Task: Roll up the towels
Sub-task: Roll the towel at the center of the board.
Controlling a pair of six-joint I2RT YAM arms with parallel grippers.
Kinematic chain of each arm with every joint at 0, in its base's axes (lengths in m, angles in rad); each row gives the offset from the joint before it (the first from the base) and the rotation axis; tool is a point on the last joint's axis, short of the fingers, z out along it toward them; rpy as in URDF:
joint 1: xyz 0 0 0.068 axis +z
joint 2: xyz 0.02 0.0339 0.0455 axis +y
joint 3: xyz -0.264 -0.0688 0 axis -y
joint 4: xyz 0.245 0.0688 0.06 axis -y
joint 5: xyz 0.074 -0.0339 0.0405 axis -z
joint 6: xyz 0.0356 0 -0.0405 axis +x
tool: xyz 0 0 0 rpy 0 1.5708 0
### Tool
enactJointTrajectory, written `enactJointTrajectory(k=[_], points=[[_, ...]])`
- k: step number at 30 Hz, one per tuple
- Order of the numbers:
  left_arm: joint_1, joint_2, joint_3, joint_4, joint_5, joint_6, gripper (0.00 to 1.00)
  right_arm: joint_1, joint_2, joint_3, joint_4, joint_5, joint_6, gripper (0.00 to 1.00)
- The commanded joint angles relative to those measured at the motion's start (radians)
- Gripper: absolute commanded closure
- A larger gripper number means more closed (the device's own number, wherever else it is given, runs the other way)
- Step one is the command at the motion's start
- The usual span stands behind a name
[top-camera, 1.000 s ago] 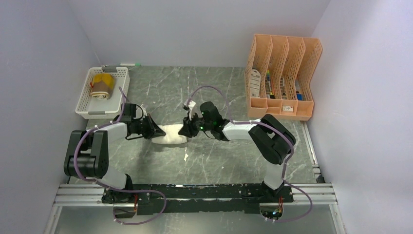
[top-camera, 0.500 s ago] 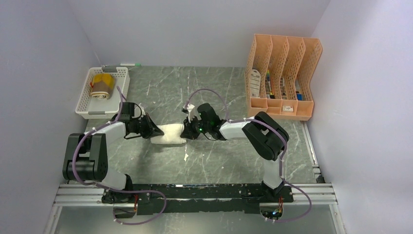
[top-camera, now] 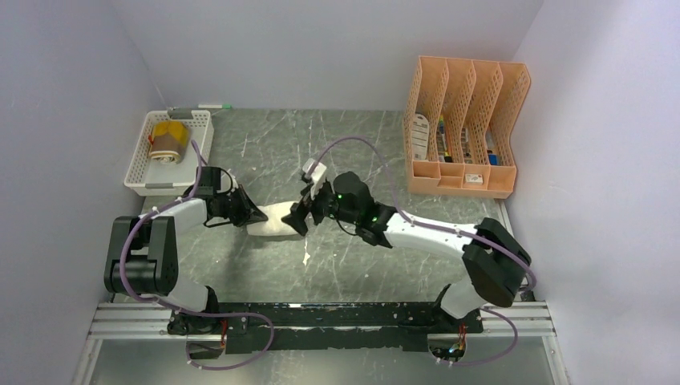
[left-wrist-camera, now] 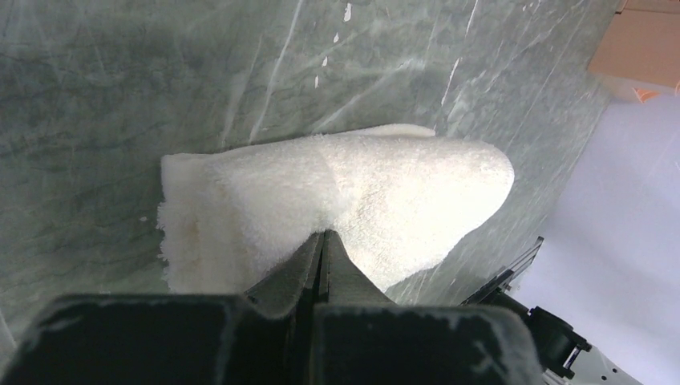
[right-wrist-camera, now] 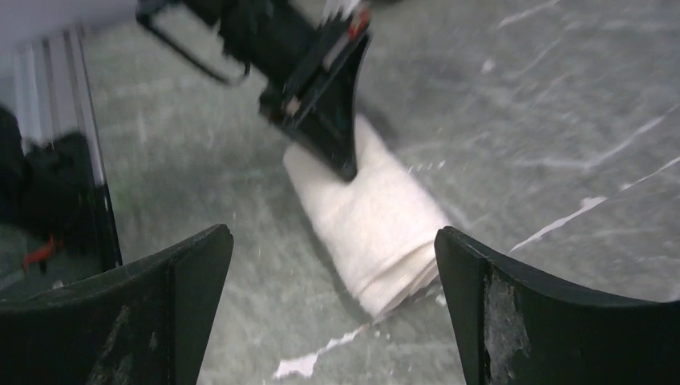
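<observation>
The cream-white towel [top-camera: 273, 221] lies rolled on the grey table, also showing as a fluffy roll [left-wrist-camera: 353, 188] in the left wrist view and as a roll with layered end [right-wrist-camera: 377, 220] in the right wrist view. My left gripper [top-camera: 258, 215] is shut, its joined tips [left-wrist-camera: 325, 236] pressing into the roll's left end. My right gripper [top-camera: 296, 220] stands wide open at the roll's right end, its fingers [right-wrist-camera: 188, 277] apart from the cloth. The mustard-yellow and brown towel [top-camera: 167, 141] sits rolled in the basket.
A white mesh basket [top-camera: 141, 179] stands at the back left, with a marker [top-camera: 210, 106] behind it. An orange file organizer [top-camera: 467, 120] stands at the back right. Walls close in on three sides. A metal rail [top-camera: 321, 318] runs along the near edge.
My right gripper has opened wide and let go of the white roll's right end, and its arm has swung out to the right. The left gripper and the roll have barely moved.
</observation>
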Motion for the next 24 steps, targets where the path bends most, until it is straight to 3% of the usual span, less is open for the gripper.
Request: enactJointTrajectory(k=[1, 4, 6, 8, 15, 20, 24], points=[[0.007, 0.024, -0.037, 0.008, -0.032, 0.01, 0.93, -0.039, 0.033, -0.023, 0.061, 0.12, 0.113, 0.0], [0.008, 0.03, -0.038, 0.006, -0.03, 0.016, 0.93, -0.001, 0.118, 0.082, -0.102, 0.079, -0.004, 0.0], [0.008, 0.034, -0.038, 0.007, -0.026, 0.021, 0.93, 0.103, 0.067, -0.012, 0.049, 0.254, -0.216, 0.0], [0.008, 0.044, -0.037, 0.009, -0.019, 0.023, 0.93, 0.18, 0.026, -0.151, 0.219, 0.325, -0.432, 0.0], [0.008, 0.092, -0.011, 0.002, 0.003, 0.043, 0.93, 0.301, 0.093, -0.204, 0.23, 0.411, -0.777, 0.0], [0.007, 0.152, 0.017, -0.008, 0.045, 0.074, 0.93, 0.421, 0.367, -0.197, 0.584, 0.765, -1.065, 0.0], [0.008, 0.153, 0.031, -0.015, 0.07, 0.084, 0.93, 0.459, 0.648, -0.149, 0.965, 0.911, -1.341, 0.0]])
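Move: The left hand's shut fingertips are already on the white towel, whose middle lies about 3 cm to their right, level fore-and-aft and 1 cm lower. From the right hand, that middle is some 3 cm ahead, 3 cm left and 13 cm below; the left fingertips are 4 cm ahead, 7 cm left and 12 cm down. The basket stands roughly 17 cm ahead and 24 cm left of the left hand, with the yellow-brown towel in it. The left fingertips keep pressing into the white towel, easing about 1 cm down and forward. The right hand, wide open throughout, first bobs up and forward 3 cm, then swoops back and down towards the towel's base side, ending some 11 cm lower and slightly left. It rolls nearly 70 degrees about its fingers, its top turning towards the base. ##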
